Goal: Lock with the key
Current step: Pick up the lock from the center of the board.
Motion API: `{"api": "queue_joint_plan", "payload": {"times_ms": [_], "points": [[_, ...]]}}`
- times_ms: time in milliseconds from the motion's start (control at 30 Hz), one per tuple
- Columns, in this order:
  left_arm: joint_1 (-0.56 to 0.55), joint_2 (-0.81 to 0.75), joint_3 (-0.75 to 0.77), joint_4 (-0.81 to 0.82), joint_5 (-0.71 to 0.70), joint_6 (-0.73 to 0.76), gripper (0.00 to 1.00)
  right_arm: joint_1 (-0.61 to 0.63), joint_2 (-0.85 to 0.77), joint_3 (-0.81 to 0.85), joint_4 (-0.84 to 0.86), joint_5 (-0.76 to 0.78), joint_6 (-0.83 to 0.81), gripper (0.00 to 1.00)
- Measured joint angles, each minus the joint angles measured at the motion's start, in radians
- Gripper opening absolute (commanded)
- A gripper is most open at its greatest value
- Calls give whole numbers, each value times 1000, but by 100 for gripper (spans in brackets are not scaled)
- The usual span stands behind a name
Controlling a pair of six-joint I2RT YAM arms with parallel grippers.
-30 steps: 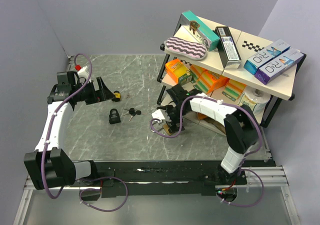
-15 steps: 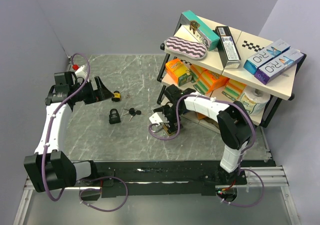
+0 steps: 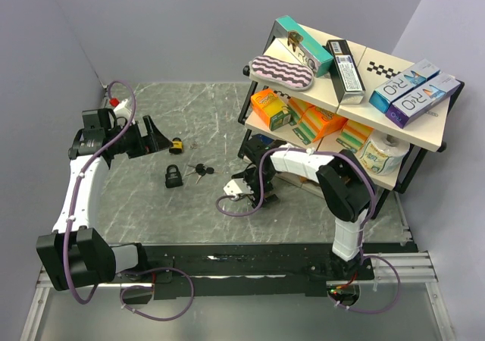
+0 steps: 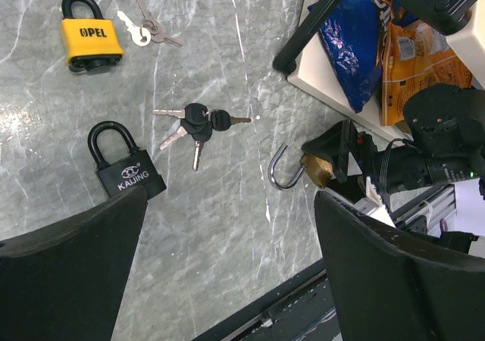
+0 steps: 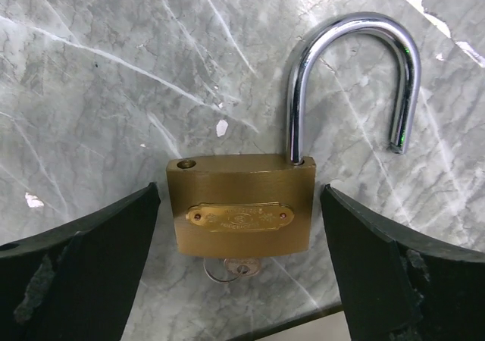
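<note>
A brass padlock (image 5: 239, 204) lies flat on the marble table with its steel shackle (image 5: 348, 76) swung open. A small key (image 5: 241, 268) on a ring sticks out of its underside. My right gripper (image 5: 241, 195) is open, with one finger on each side of the lock body, apart from it. From the left wrist view the same brass padlock (image 4: 317, 168) pokes out from under the right arm. My left gripper (image 3: 151, 136) hangs open over the left of the table with nothing between its fingers (image 4: 72, 258).
A black padlock (image 3: 173, 176), a bunch of black-headed keys (image 3: 201, 170) and a yellow padlock (image 3: 176, 144) with small silver keys (image 4: 144, 29) lie between the arms. A shelf rack (image 3: 341, 91) full of boxes stands at the right, its legs just behind the right gripper.
The right gripper has shifted a little left and toward the near edge, settling over the brass padlock as its arm folded in. The left arm has not moved.
</note>
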State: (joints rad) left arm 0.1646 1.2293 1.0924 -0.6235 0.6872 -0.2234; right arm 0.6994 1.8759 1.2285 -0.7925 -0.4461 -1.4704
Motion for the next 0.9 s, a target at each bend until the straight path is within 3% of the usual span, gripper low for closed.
{"api": "queue_joint_plan", "payload": {"times_ms": [133,200,367,567,900], "points": [[0,0,0,1,0,0,96,10,0,0,0,19,13,89],[0,0,0,1,0,0,96,14,0,0,-1,27,19,81],[2,2,10,1,-1,-1,96,19,2,6,-8,37,29,47],[4,-15,14,19,-57,-7,96,20,0,7,-6,31,49,26],[16,-206,4,136,-111,-23,96,61,-51,18,-53,-79,138,20]]}}
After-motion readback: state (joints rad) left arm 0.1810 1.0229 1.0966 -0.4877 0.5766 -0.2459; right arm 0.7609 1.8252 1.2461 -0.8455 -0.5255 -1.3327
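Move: The brass lock lies right between the open fingers of the right hand, at most 1 cm below it, with its open shackle pointing away from the fingers. The bunch of keys is roughly 8 cm ahead and 15 cm left of that hand, the black lock 7 cm ahead and 23 cm left, both at its height less about 1 cm. From the left hand the brass lock lies some 26 cm right, 7 cm back and 20 cm below. The right hand stays almost in place while its fingers close from both sides on the brass lock's body and pinch it, then it draws back about 3 cm with a little to the left, rising some 2 cm with the lock held. Meanwhile the empty left hand, fingers staying wide open, climbs about 7 cm away from the locks, drifts slightly left and tips its fingers up by close to 20 degrees. ##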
